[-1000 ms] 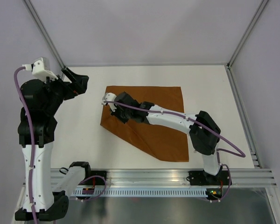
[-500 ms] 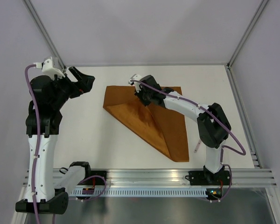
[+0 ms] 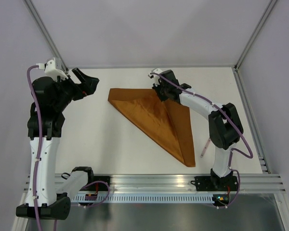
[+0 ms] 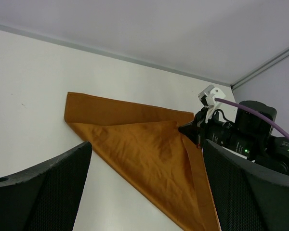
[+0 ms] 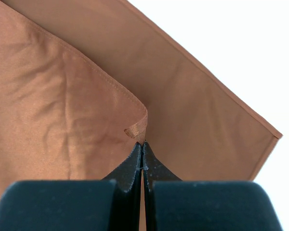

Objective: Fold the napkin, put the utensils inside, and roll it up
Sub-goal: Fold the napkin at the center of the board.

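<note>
The rust-brown napkin [image 3: 159, 118] lies on the white table, doubled over into a rough triangle with its long fold running from far left to near right. My right gripper [image 3: 162, 92] is shut on one corner of the napkin [image 5: 137, 131], held just above the cloth's far edge. The left wrist view shows that gripper [image 4: 195, 131] pinching the raised corner of the napkin [image 4: 149, 154]. My left gripper [image 3: 89, 84] hangs open and empty in the air, left of the cloth. A slim pale pinkish knife [image 3: 204, 147] lies right of the napkin, partly hidden by the right arm.
The table's back wall and metal frame posts [image 3: 241, 62] close in the far side. A metal rail [image 3: 183, 182] with both arm bases runs along the near edge. White table surface [image 3: 96, 139] shows left of the napkin.
My right gripper has carried the napkin corner from the cloth's left side up and to the right, turning the cloth over into a triangle. The left arm shifted slightly right.
</note>
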Action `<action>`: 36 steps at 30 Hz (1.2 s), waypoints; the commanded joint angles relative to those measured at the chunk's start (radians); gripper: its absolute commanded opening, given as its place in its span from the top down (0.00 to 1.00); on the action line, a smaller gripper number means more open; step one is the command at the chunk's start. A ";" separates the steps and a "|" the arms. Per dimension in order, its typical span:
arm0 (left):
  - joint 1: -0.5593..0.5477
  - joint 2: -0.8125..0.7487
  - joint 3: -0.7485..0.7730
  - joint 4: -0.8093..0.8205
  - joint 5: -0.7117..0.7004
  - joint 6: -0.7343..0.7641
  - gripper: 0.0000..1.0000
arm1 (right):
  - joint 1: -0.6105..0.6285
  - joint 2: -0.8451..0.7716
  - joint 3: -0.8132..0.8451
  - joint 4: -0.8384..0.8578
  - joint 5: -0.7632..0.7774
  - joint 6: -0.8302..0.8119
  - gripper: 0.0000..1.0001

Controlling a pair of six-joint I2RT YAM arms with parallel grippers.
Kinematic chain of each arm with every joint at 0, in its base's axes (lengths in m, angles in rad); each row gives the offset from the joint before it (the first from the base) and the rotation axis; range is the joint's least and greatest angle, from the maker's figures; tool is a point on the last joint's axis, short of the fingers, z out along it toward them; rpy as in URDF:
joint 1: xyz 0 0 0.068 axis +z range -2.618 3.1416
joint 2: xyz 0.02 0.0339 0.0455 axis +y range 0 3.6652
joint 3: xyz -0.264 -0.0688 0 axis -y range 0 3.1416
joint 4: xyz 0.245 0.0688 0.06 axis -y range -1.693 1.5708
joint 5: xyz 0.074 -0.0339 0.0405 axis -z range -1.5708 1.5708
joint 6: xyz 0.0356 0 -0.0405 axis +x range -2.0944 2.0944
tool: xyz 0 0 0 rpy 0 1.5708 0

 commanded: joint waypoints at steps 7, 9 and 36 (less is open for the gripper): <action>0.004 0.018 -0.013 0.042 0.043 -0.043 0.00 | -0.087 -0.040 0.016 0.026 0.008 -0.008 0.99; 0.004 0.021 -0.014 0.045 0.046 -0.044 0.00 | -0.105 -0.031 0.023 0.027 0.006 -0.008 1.00; 0.004 0.064 -0.031 0.075 0.057 -0.057 0.00 | -0.243 0.086 0.106 0.028 -0.017 0.003 1.00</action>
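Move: My right fingers already hold the napkin's near-left corner, folded over. The far-right corner it is heading for lies about 15 cm to the right, 9 cm ahead and some 5 cm lower. The far-left corner is roughly 29 cm left and 9 ahead, and the knife's middle about 25 cm right and 21 back. From my empty left hand, that far-right corner is about 44 cm right, 23 ahead and 34 below. Keeping the pinch shut on the corner, I carry it with my right hand low over the napkin, about 10 cm to the right and 6 cm forward, towards the far-right corner. My wrist turns some 10 degrees clockwise on the way, and near the end I start to sink by 1 to 2 cm. My open left hand only eases about 3 cm forward and down, clear of the cloth. ##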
